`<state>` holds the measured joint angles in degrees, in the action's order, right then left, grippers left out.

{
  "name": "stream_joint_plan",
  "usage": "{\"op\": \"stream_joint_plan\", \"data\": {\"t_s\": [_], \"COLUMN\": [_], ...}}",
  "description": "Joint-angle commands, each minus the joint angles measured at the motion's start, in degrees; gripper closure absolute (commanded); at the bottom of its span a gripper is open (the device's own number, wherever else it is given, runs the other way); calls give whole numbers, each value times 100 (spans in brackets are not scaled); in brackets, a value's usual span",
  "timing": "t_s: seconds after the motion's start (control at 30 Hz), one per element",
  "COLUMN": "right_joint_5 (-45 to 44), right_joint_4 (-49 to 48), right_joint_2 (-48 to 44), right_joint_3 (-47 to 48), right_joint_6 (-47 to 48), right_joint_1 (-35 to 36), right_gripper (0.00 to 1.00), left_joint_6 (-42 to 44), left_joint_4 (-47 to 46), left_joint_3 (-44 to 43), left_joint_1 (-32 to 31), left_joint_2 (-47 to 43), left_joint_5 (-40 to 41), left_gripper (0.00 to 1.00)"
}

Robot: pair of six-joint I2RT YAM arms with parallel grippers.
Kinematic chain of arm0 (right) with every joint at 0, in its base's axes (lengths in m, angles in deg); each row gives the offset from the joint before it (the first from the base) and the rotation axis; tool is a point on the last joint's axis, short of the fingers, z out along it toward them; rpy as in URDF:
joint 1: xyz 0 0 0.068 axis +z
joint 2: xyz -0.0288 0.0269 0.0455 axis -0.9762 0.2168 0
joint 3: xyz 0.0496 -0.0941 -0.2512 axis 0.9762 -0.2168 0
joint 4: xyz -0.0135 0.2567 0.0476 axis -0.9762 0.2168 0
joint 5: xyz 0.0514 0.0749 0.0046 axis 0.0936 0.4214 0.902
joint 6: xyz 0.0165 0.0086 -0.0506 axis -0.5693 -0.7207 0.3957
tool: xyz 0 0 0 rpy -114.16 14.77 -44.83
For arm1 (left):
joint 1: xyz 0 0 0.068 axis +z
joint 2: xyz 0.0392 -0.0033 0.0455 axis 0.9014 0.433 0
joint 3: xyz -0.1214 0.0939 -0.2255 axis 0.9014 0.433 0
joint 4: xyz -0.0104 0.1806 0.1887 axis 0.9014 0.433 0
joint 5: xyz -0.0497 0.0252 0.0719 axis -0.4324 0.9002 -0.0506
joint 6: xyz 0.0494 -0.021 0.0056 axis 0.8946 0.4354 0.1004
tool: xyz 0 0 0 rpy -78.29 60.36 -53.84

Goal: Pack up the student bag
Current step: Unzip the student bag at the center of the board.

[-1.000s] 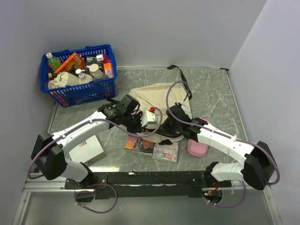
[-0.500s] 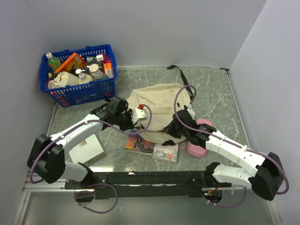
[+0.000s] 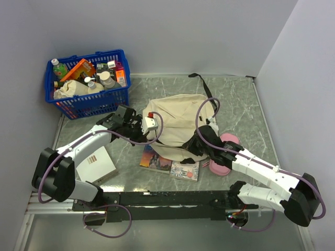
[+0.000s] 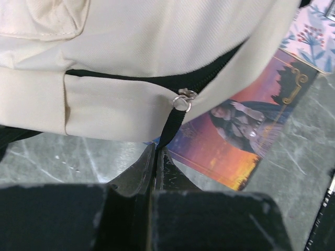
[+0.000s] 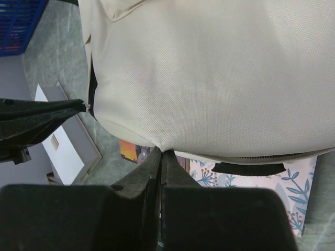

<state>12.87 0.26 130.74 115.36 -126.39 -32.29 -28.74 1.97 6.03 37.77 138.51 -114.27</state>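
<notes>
The cream-beige student bag (image 3: 175, 123) lies mid-table with black straps trailing behind it. My left gripper (image 3: 141, 129) is at its left edge. In the left wrist view the fingers (image 4: 156, 152) are shut on the black zipper pull tab (image 4: 170, 124), which hangs from a metal ring (image 4: 183, 101) on the bag's dark zip line. My right gripper (image 3: 196, 147) is at the bag's near right edge. In the right wrist view it (image 5: 163, 152) is shut on a pinch of the bag's fabric edge (image 5: 220, 73), lifted off the table.
Two picture books (image 3: 156, 159) (image 3: 185, 170) lie under the bag's near edge. A white book (image 3: 97, 164) lies at the left. A pink pouch (image 3: 222, 157) sits behind my right arm. A blue basket (image 3: 88, 83) full of bottles stands at the back left.
My left gripper has moved left with the zipper tab. My right gripper has drawn back toward the near edge, holding the bag fabric. More of the bag shows.
</notes>
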Motion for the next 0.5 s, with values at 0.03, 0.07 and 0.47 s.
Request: {"op": "stream_joint_plan", "data": {"t_s": [0.03, 0.07, 0.47], "right_joint_5": [-840, -805, 1511], "right_joint_4": [625, 589, -1995], "right_joint_2": [-98, 59, 26], "right_joint_3": [-11, 120, -441], "right_joint_6": [531, 706, 4193], "right_joint_1": [-89, -89, 341], "right_gripper": [100, 98, 42], "left_joint_6": [337, 232, -297], "left_joint_4": [1083, 1127, 890], "left_joint_3": [-42, -103, -465], "left_joint_1": [354, 337, -147], "left_joint_2": [-345, -415, -143], "left_joint_5": [378, 159, -90], "left_gripper": [99, 99, 99]}}
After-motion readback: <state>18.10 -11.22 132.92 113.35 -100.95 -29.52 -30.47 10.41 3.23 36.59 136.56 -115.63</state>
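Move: The zip slider hangs on the black pull tab already pinched in the left fingers, about 3 cm to that hand's right, 1 cm back and 2 cm lower. It lies some 13 cm left of the right hand, 2 cm forward and 3 cm lower. The Jane Eyre book lies 5 cm right of the left hand and 6 cm back. From the right hand, the floral book is 7 cm straight back and the pencil case 16 cm right, 2 cm back. The bag's near edge, still pinched in the shut right fingers, is let go as they spread to a bit over half open; that hand then shifts about 2.5 cm left towards the zip slider, swinging some 20 degrees counter-clockwise as its fingers tip up. The left hand keeps its pinch on the pull tab and backs off 2.5 cm towards the base, rising about 1 cm. ##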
